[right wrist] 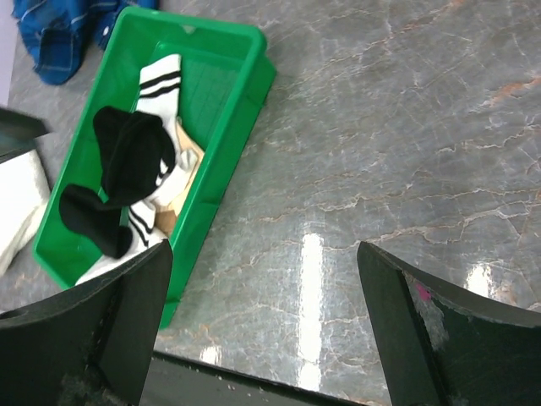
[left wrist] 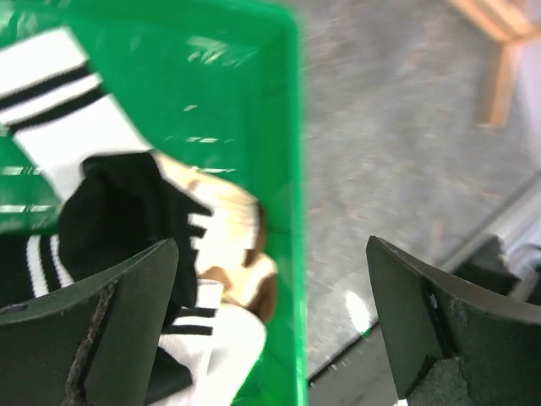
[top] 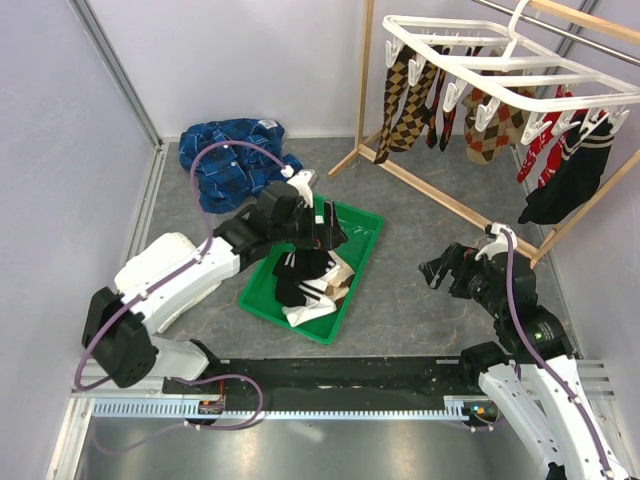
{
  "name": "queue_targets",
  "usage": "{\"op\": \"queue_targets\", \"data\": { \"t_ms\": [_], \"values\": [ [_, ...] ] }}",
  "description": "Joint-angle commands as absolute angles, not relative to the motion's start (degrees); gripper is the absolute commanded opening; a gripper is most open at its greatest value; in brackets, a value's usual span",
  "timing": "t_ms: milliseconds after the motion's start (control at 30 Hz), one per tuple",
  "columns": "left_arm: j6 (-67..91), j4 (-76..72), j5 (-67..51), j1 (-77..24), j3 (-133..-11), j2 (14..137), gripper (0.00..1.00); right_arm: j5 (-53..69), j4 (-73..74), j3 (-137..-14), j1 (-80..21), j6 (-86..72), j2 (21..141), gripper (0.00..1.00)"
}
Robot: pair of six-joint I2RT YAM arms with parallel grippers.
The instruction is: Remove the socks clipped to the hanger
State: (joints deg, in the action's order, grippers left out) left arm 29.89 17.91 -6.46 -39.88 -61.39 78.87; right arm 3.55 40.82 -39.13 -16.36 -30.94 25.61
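Note:
The white grid hanger (top: 500,60) hangs at the back right. Brown argyle socks (top: 405,95), red patterned socks (top: 545,140) and black socks (top: 570,180) dangle from its clips. A green tray (top: 365,225) in the middle holds loose socks: a black one (left wrist: 118,211), a white one with black stripes (left wrist: 59,101) and a tan one (left wrist: 245,279). My left gripper (top: 320,235) hovers over the tray's right wall (left wrist: 283,169), open and empty (left wrist: 270,338). My right gripper (top: 445,268) hangs open over bare tabletop (right wrist: 262,330), right of the tray (right wrist: 237,110).
A wooden pole stand (top: 450,200) carries the hanger and its base runs across the table's right side. A crumpled blue plaid cloth (top: 235,155) lies at the back left. White walls close in the left and back.

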Motion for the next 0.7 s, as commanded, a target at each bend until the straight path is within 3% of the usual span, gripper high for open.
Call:
{"op": "queue_targets", "data": {
  "t_ms": [0,267,400,667],
  "values": [
    [22.8,20.7,-13.4,-39.7,-63.3,73.0,0.99,0.8,35.8,-38.3,-16.5,-34.2,27.1,0.98],
    [21.0,20.7,-18.0,-39.7,-61.1,64.2,0.99,0.4,29.5,-34.4,-16.4,-34.1,34.0,0.98],
    [17.3,20.7,-17.0,-39.7,-60.5,58.6,0.99,-13.6,32.5,-40.1,-16.4,-33.1,37.2,0.98],
    [16.9,19.3,-12.9,-39.4,-57.5,54.2,0.99,-44.5,30.6,-51.1,-16.4,-14.8,38.2,0.98]
  ]
}}
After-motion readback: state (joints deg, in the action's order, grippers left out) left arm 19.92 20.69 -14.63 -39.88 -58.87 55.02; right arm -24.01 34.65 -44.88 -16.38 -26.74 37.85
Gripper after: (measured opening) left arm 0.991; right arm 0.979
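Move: The black sock still clipped near the hanger's right end is some 18 cm ahead of my right hand, 22 cm to its right and perhaps 8 cm higher. The red sock is about 7 cm farther out than the black one and 3 cm left of it. From my left hand, the black sock is about 9 cm ahead, 42 cm right and 9 cm up; the dropped socks in the green bin lie roughly 7 cm back, 4 cm left and 15 cm below. I take my empty right hand forward towards the black sock, dipping almost 5 cm before swinging it right by about 7 cm and back up, turning clockwise as it rolls its left side down, fingers staying open. Meanwhile my left hand, already open and clear of the dropped socks, rises from over the bin and draws back, tipping its fingers upward. ##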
